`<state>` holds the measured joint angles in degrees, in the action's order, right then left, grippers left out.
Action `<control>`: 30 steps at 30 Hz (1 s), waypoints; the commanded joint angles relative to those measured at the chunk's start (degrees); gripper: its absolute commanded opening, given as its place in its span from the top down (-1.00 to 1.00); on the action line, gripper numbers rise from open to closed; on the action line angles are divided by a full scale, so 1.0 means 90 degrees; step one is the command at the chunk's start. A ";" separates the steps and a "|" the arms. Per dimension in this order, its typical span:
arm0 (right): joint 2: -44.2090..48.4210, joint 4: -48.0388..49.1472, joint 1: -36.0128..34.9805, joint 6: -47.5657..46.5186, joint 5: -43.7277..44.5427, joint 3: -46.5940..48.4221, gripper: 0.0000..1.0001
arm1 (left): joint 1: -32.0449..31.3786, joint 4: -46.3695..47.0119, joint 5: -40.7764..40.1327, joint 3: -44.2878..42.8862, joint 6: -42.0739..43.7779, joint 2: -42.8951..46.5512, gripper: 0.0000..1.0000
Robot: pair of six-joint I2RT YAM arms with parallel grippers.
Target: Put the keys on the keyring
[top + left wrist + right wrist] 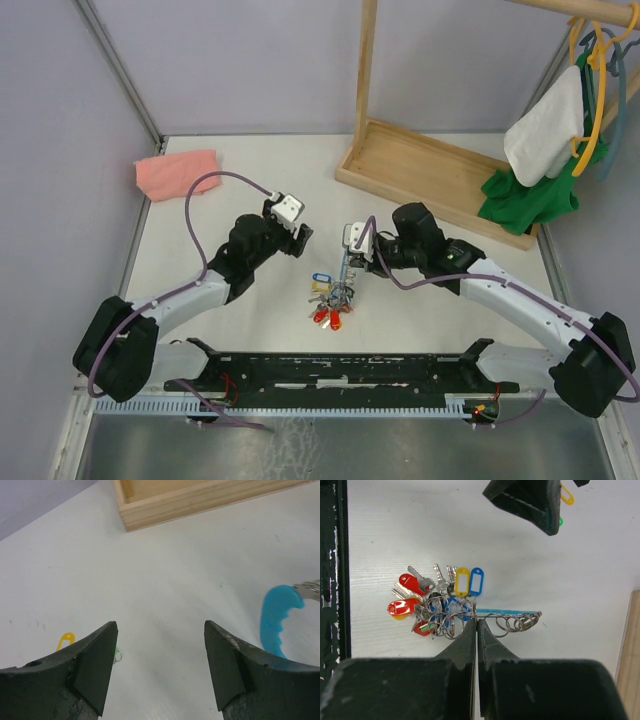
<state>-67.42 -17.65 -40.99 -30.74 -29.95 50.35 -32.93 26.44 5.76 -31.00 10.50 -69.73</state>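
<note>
My right gripper is shut on the keyring, a thin wire ring that carries several small rings. The bunch of coloured-head keys lies to its left, with a light-blue piece along the wire. In the top view my right gripper stands over the bunch. My left gripper is open over bare table, with nothing between its fingers. The two keys lie beside its left finger: a yellow head and a sliver of green head. The blue curved piece shows at the right.
A pink cloth lies at the back left. A wooden rack base stands at the back right, with white and green garments on hangers above it. A black rail runs along the near edge.
</note>
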 commanded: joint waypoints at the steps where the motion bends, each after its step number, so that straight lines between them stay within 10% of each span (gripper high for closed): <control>1: 0.0395 0.0049 -0.0011 -0.0157 0.0198 0.0097 0.99 | 0.0328 -0.0520 -0.1138 -0.0677 -0.1088 -0.0547 -0.54; 30: 0.0721 0.0417 -0.0010 -0.0113 0.0205 -0.0340 0.99 | 0.0695 -0.3521 -0.2364 -0.3287 -0.2591 -0.3628 0.09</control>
<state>-62.94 -17.65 -40.99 -31.42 -27.33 47.00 -26.37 -2.48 -13.65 -57.56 -10.11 -100.71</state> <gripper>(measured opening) 0.015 0.469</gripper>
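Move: The loose green-tagged key lies on the table some 11 cm ahead of the left gripper, 7 cm to its left and about 16 cm below. The yellow-tagged key lies about 6 cm to the left of the green one and 3 cm farther out. The keyring in the right gripper is roughly 12 cm back, 11 cm to the right and 3 cm lower than the left gripper. From the right gripper the green-tagged key is about 22 cm ahead, 20 cm left and 18 cm down. Bring the empty left gripper down to the green-tagged key: swing forward and to the left first, then drop almost straight, some 12 cm down in all and about 8 cm forward. Turn the wrist counter-clockwise and tip the fingers down, each about 30 degrees, narrowing them to a half-open gap. Keep the keyring pinched in the right gripper, easing it barely a centimetre to the right. ##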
